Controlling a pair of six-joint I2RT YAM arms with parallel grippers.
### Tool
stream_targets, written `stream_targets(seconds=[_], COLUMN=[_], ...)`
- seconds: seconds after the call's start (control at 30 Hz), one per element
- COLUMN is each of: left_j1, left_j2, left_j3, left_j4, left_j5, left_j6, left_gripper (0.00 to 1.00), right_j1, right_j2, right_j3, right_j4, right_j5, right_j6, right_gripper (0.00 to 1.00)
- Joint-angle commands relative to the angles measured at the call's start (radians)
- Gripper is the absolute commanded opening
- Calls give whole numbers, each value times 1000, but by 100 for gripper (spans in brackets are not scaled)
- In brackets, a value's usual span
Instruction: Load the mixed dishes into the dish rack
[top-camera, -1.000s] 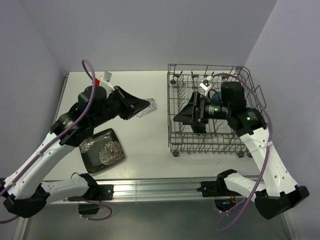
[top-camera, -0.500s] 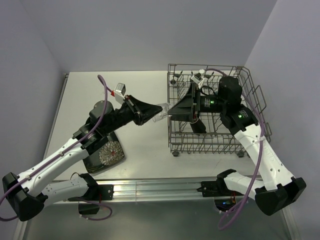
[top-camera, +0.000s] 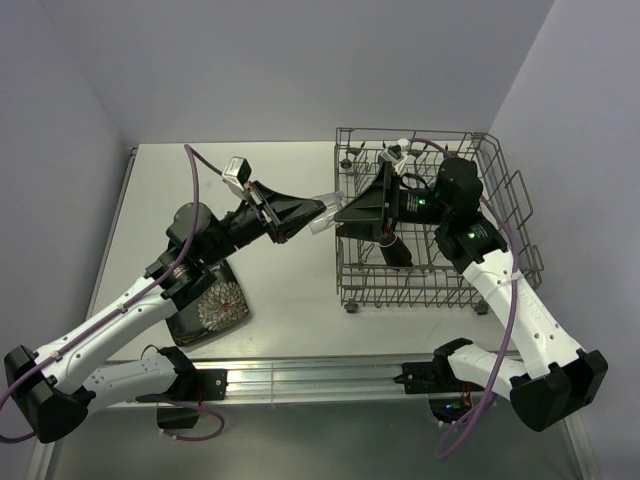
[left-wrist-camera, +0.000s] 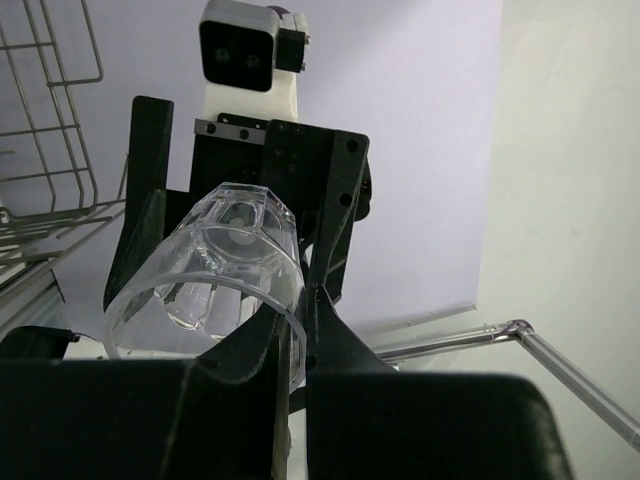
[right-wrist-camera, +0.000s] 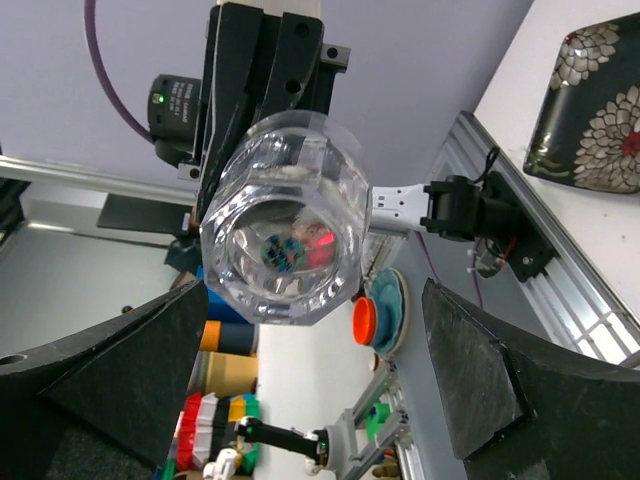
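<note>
My left gripper (top-camera: 316, 214) is shut on the rim of the small clear glass (top-camera: 326, 211), one finger inside it and one outside. It holds the glass on its side in the air, just left of the dish rack (top-camera: 480, 290). In the left wrist view the glass (left-wrist-camera: 215, 265) sticks out past the left gripper (left-wrist-camera: 300, 320). My right gripper (top-camera: 347, 214) stands open at the rack's left wall, facing the glass's base. From the right wrist, the glass (right-wrist-camera: 285, 230) sits between and beyond the spread fingers (right-wrist-camera: 110, 370). The square black floral plate (top-camera: 215, 305) lies on the table, partly under my left arm.
Grey wire walls and upright tines of the rack surround my right arm. A dark thing (top-camera: 396, 250) stands inside the rack below that arm, mostly hidden. An aluminium rail (top-camera: 320, 375) runs along the table's near edge. Walls close in on three sides.
My left arm has carried the glass to the right, up to the rack's left wall. My right gripper has swung left and upward to face it, staying open.
</note>
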Motion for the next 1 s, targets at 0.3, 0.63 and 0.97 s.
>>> stream_targets(seconds=[0.3, 0.63, 0.97], left_j1=[-4, -18, -33], left_j2=[-58, -59, -29], left_j3=[-45, -53, -54], left_j4=[106, 115, 163], left_j5=[23, 20, 28], left_j6=[-36, -33, -42], left_gripper=[0, 0, 0], right_j1=[7, 7, 17], right_j2=[-2, 10, 9], right_j3=[-48, -49, -66], right_j4=[215, 221, 249], right_j5=[52, 69, 65], right_j6=[143, 162, 168], right_gripper=[90, 80, 11])
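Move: The glass, pinched at its rim by the left hand, has its middle about 3 cm to that hand's right, 1 cm back and 2 cm lower. From the right hand it lies roughly 3 cm ahead, 3 cm left and 1 cm up, its base between the open fingers. The dark mug in the rack stands some 12 cm ahead of the right hand, 13 cm to its right and 31 cm below; the rack's middle is about 20 cm ahead, 20 cm right, 32 cm below. The glass, still gripped at the rim, is drawn back about 1.5 cm by the left hand while the right hand eases some 1.5 cm forward and slightly up, rolling about five degrees, to bring its fingers around the base. The right fingers then close, slowly at first and fast at the end, and pinch the base from both sides; the left fingers keep their hold. ##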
